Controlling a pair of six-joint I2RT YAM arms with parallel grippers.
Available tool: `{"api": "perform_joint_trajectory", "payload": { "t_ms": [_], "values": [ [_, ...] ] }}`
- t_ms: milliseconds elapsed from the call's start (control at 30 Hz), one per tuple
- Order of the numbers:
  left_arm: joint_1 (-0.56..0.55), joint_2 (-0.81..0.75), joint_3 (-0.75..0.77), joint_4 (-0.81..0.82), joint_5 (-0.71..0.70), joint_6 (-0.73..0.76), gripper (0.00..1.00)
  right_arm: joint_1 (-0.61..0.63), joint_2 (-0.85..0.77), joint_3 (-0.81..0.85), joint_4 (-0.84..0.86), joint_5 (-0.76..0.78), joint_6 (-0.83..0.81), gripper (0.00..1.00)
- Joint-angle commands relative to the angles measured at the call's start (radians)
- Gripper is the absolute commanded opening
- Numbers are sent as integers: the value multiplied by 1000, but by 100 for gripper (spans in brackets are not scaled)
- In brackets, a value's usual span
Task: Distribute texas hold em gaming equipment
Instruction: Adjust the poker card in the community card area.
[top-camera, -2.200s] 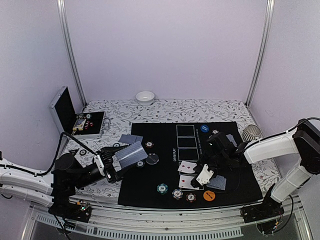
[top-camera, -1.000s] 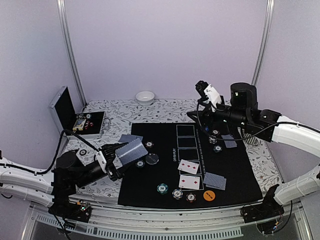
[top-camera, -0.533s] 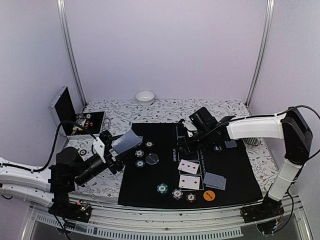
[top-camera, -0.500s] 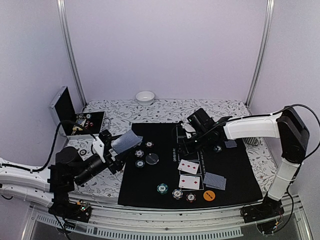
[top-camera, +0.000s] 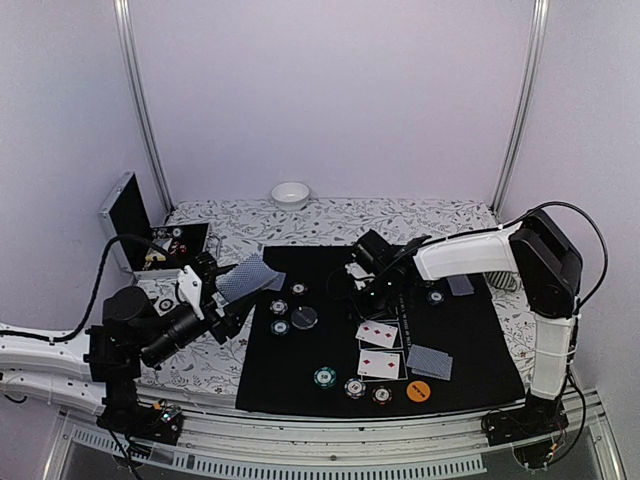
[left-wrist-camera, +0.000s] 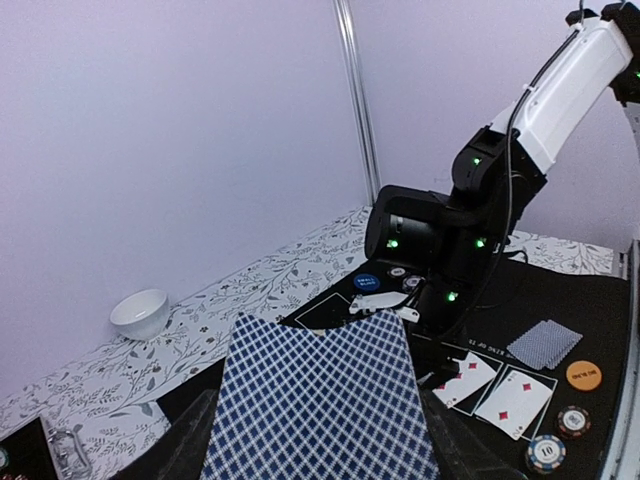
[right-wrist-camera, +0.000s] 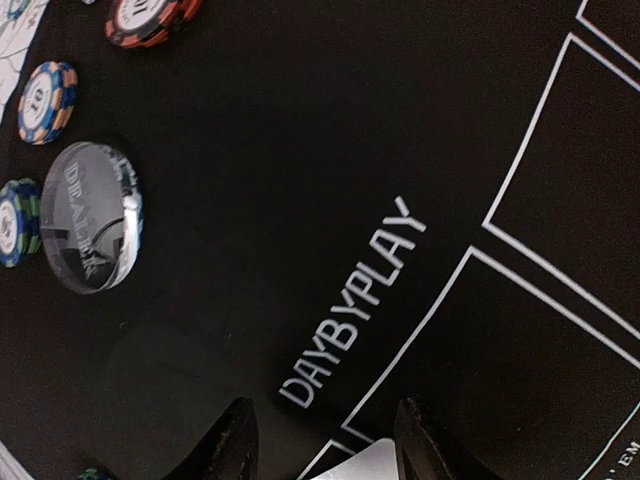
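Note:
My left gripper is shut on a stack of blue-checked playing cards, held up over the mat's left edge. My right gripper hovers low over the black mat, just right of those cards. Its fingers stand apart with mat and the edge of a face-up card between them. Below it lie two face-up cards and two face-down cards. A dark dealer disc and striped chips sit to its left. An orange disc and three chips line the near edge.
A white bowl stands at the back of the flowered tablecloth. An open metal case with chips sits at the back left. A blue disc lies behind the right wrist. Another face-down card and a chip lie just in front of the right forearm.
The right arm came down from high over the mat's back and swung left toward the held cards, its jaws narrowing. The left gripper drew the cards up and slightly back-left.

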Motion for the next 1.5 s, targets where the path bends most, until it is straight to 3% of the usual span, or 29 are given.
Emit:
{"api": "perform_joint_trajectory", "payload": {
  "t_ms": [0, 467, 733, 833, 1000, 1167, 1467],
  "values": [
    [1, -3, -1, 22, 11, 29, 61, 29, 67, 38, -86, 115, -35, 49],
    [0, 4, 14, 20, 9, 50, 61, 111, -31, -7, -116, 147, -167, 41],
    [1, 9, 22, 4, 2, 57, 61, 110, -64, 85, -116, 101, -165, 45],
    [0, 6, 22, -5, 5, 49, 61, 69, -154, 60, -107, 87, -116, 48],
    [1, -3, 19, -13, 7, 49, 61, -65, -327, -152, -90, 99, -42, 47],
    [0, -2, 14, -10, 3, 53, 61, -139, -378, -277, -89, 136, -34, 31],
    [1, -17, 4, -18, 0, 46, 61, -140, -264, -317, -60, 102, -19, 10]
  ]
}}
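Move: The upper face-up card, the three of diamonds, lies just under the right fingertips: its middle is about 4 cm to the right, 3 cm back and 1 cm below. The second face-up card is some 10 cm back and 5 cm right, the face-down pair about 10 cm back and 16 cm right, and the clear dealer disc roughly 12 cm left, level ahead. From the left hand, the three of diamonds is about 28 cm right, 9 cm ahead and 25 cm below. With half-open fingers low at the far-left corner of the three of diamonds, the right hand pushes that corner back towards the robot by about 3 cm, turning some 12 degrees counter-clockwise while staying close to the mat. It then lifts off some 8 cm, swings right over the card by about 12 cm, turning back clockwise, and sinks again beside the card's right edge with the fingers drawing nearly shut. ##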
